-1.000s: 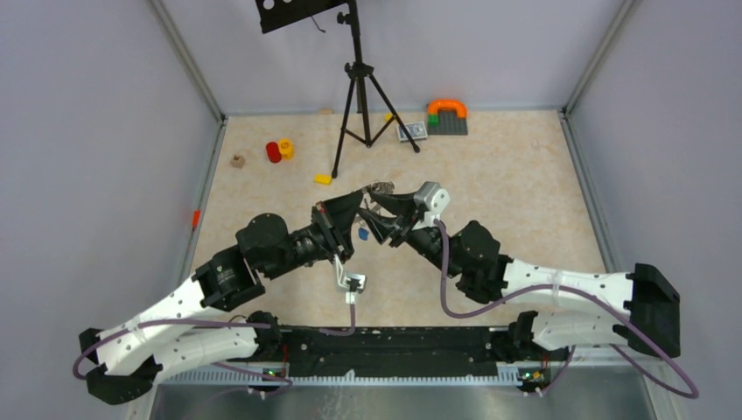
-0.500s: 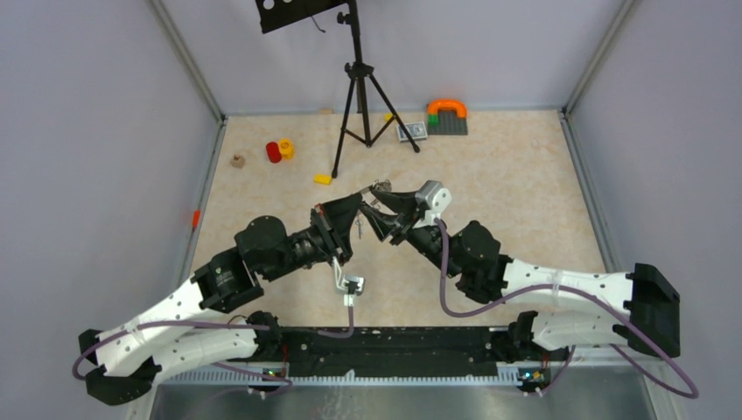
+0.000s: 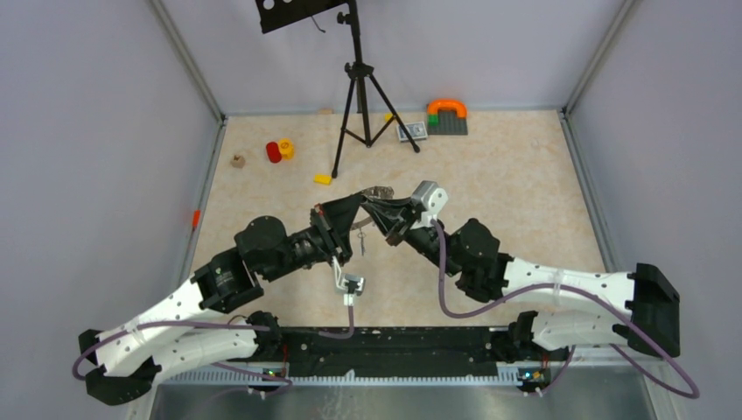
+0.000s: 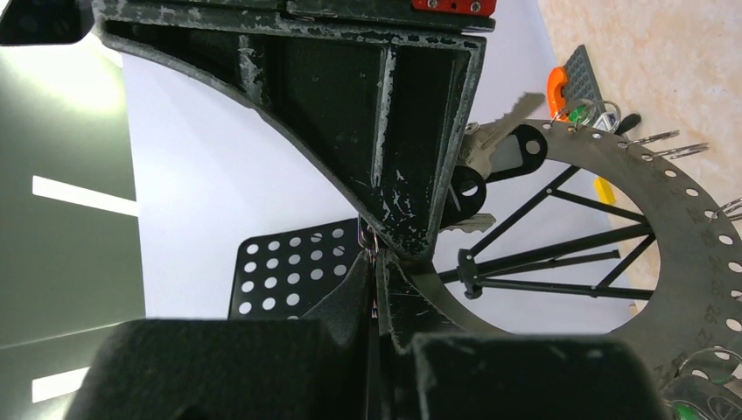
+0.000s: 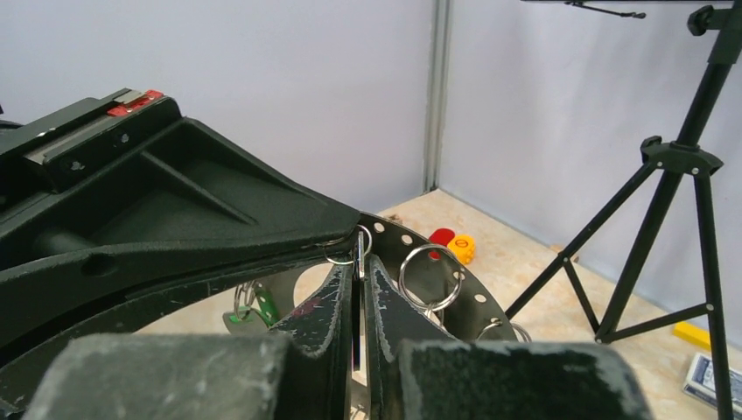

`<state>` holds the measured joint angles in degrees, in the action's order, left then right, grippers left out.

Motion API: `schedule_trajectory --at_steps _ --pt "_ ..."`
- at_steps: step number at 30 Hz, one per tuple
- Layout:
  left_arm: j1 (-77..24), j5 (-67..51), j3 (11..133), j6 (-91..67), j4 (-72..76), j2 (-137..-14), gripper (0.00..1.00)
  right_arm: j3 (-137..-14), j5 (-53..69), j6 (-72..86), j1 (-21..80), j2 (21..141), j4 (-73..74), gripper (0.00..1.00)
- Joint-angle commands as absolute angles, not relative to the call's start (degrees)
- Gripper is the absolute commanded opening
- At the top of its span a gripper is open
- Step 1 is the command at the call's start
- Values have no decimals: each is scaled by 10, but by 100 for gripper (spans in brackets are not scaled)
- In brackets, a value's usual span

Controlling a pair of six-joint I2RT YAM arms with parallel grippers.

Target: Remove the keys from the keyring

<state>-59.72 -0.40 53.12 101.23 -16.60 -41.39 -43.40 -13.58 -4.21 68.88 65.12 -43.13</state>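
Note:
Both arms meet above the middle of the table. The keyring, a flat grey ring with holes, is held up between them. My left gripper is shut on the keyring's edge. My right gripper faces it, shut on a thin key seen edge-on. That key hangs from a small split ring on the keyring. Black-headed keys and a green-tagged key hang from other holes. One key dangles between the arms.
A black tripod stands at the back centre. A red and a yellow toy, a yellow block, a card box and a grey brick plate with an orange arch lie on the far floor. Walls close in both sides.
My right gripper has gone from open to shut. The blue tag no longer shows; a key now dangles there. The left arm is still.

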Motion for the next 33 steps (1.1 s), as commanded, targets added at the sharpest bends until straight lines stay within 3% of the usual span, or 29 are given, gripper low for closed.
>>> schedule_trajectory --at_steps 1,4,5,10,14,15,17,24,33 --pt "-600 -9 531 969 -138 -407 0 -483 -95 -63 693 630 -381 0" --pt "-600 -15 526 895 -138 -400 0 -514 -80 -64 693 605 -284 0" --pt "-600 -22 524 859 -133 -396 5 -527 -77 -60 693 597 -248 0" --pt "-600 -75 502 686 -103 -374 44 -620 -50 -43 693 579 -29 0" --pt "-599 -132 499 543 -97 -359 62 -698 -23 -24 693 582 144 0" --pt "-599 -146 497 519 -95 -356 76 -717 -19 -21 693 582 177 0" --pt "-600 -171 495 482 -95 -351 96 -755 -20 -10 693 588 244 0" --pt "-600 -225 491 330 -28 -342 99 -900 39 29 693 639 454 0" --pt "-600 -238 531 121 15 -393 99 -958 98 48 693 669 546 0"
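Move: Both grippers start shut, tip to tip, on the same small ring, so it lies right at each hand point. The big metal keyring hangs from there: from the right hand its middle is level front to back, about 2 cm to the right and roughly 7 cm below. The black-headed keys hang some 3 cm back, 4 cm to the right and 4 cm below the right hand. Keep the right gripper shut on the small ring and open the left one wide to let go. Draw the left hand back about 9 cm, drifting right, while rolling it counter-clockwise as seen along its fingers. Carry the ring back and to the right with the right hand, rising briefly, then sinking, its fingers swinging downward some 45 degrees. ##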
